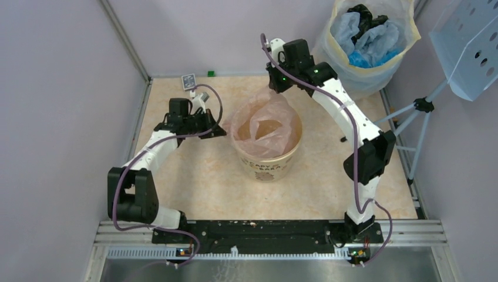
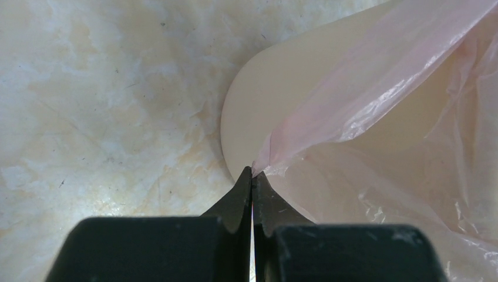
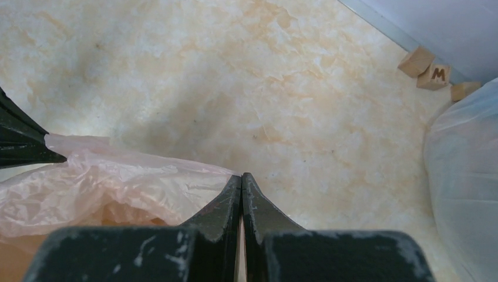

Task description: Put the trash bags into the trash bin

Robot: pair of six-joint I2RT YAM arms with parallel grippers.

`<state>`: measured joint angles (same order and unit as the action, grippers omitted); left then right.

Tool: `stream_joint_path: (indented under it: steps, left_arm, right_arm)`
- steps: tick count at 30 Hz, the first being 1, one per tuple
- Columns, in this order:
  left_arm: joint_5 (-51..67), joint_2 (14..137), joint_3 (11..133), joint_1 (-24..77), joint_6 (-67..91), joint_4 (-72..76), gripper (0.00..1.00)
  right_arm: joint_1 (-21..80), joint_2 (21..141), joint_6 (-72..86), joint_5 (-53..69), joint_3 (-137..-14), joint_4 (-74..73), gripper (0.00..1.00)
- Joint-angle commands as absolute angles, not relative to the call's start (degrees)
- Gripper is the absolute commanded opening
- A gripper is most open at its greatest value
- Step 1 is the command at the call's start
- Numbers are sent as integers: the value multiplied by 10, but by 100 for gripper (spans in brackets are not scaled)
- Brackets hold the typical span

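Note:
The cream-yellow trash bin (image 1: 267,166) stands mid-table with "CAPYBARA" on its side. The pale-pink trash bag (image 1: 264,123) hangs inside it, its mouth not yet spread over the rim. My left gripper (image 1: 222,130) is shut on the bag's left edge at the bin's left rim; in the left wrist view its tips (image 2: 252,171) pinch the pink film (image 2: 376,76) above the bin (image 2: 264,100). My right gripper (image 1: 273,88) is shut on the bag's far edge behind the bin; in the right wrist view its tips (image 3: 241,176) pinch the bag (image 3: 117,182).
A large whitish-yellow bag (image 1: 367,44) with blue and black contents stands at the back right, also in the right wrist view (image 3: 464,176). Small wooden blocks (image 3: 431,69) lie by the back wall. A playing card (image 1: 188,81) and a green block (image 1: 210,73) lie at the back left. A tripod (image 1: 420,117) stands right.

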<state>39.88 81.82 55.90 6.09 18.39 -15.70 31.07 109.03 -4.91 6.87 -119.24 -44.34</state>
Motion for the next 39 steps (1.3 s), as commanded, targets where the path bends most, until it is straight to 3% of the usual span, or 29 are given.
stream_joint_path:
  steps: [1,13,14,16,18,22,26,32,39]
  left_arm:
    - [425,841,581,62,185,-134,0]
    - [465,851,533,92,215,-93,0]
    - [467,850,532,93,216,-93,0]
    - [463,841,528,93,218,-88,0]
    - [457,828,523,93,220,-81,0]
    - [452,822,519,93,220,-80,0]
    - [455,822,518,93,218,-79,0]
    - [458,821,521,93,217,-80,0]
    - [457,820,524,93,214,-84,0]
  right_arm:
    - [285,1130,-29,117,-1245,-478,0]
    - [277,1165,-24,74,-1340,-554,1]
    - [277,1165,-21,67,-1360,-566,10]
    - [279,1160,-17,54,-1390,-590,38]
    - [295,1144,-22,37,-1404,-606,53]
    - [358,1081,-49,-53,-1363,-595,59]
    - [423,1030,-60,-59,-1336,-596,60]
    - [528,1018,-86,-62,-1321,-636,71]
    - [604,1019,-128,-154,-1257,-680,86]
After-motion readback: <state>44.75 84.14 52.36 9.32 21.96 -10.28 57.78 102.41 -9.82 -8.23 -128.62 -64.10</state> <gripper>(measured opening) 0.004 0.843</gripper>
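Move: The right hand's closed fingers hold the far edge of the pink trash bag. The middle of the trash bin it is being stretched over lies about 10 cm back, 2 cm left and 17 cm below. The full bag stands some 33 cm to this hand's right and 15 cm farther out; wooden blocks lie about 23 cm ahead and 9 cm right, on the table. From the left hand, pinching the bag's left edge, the bin's middle is roughly 14 cm right, level fore and aft, 4 cm below. Downward first, the right hand pulls the bag edge about 7 cm down at the far side of the bin, edging slightly forward, then opens wide and lets go. It rises some 15 cm and sweeps back over the bin's mouth and a little left, turning counter-clockwise. The left hand keeps its pinch on the bag and eases about 3 cm right towards the bin, and slightly back and down. ##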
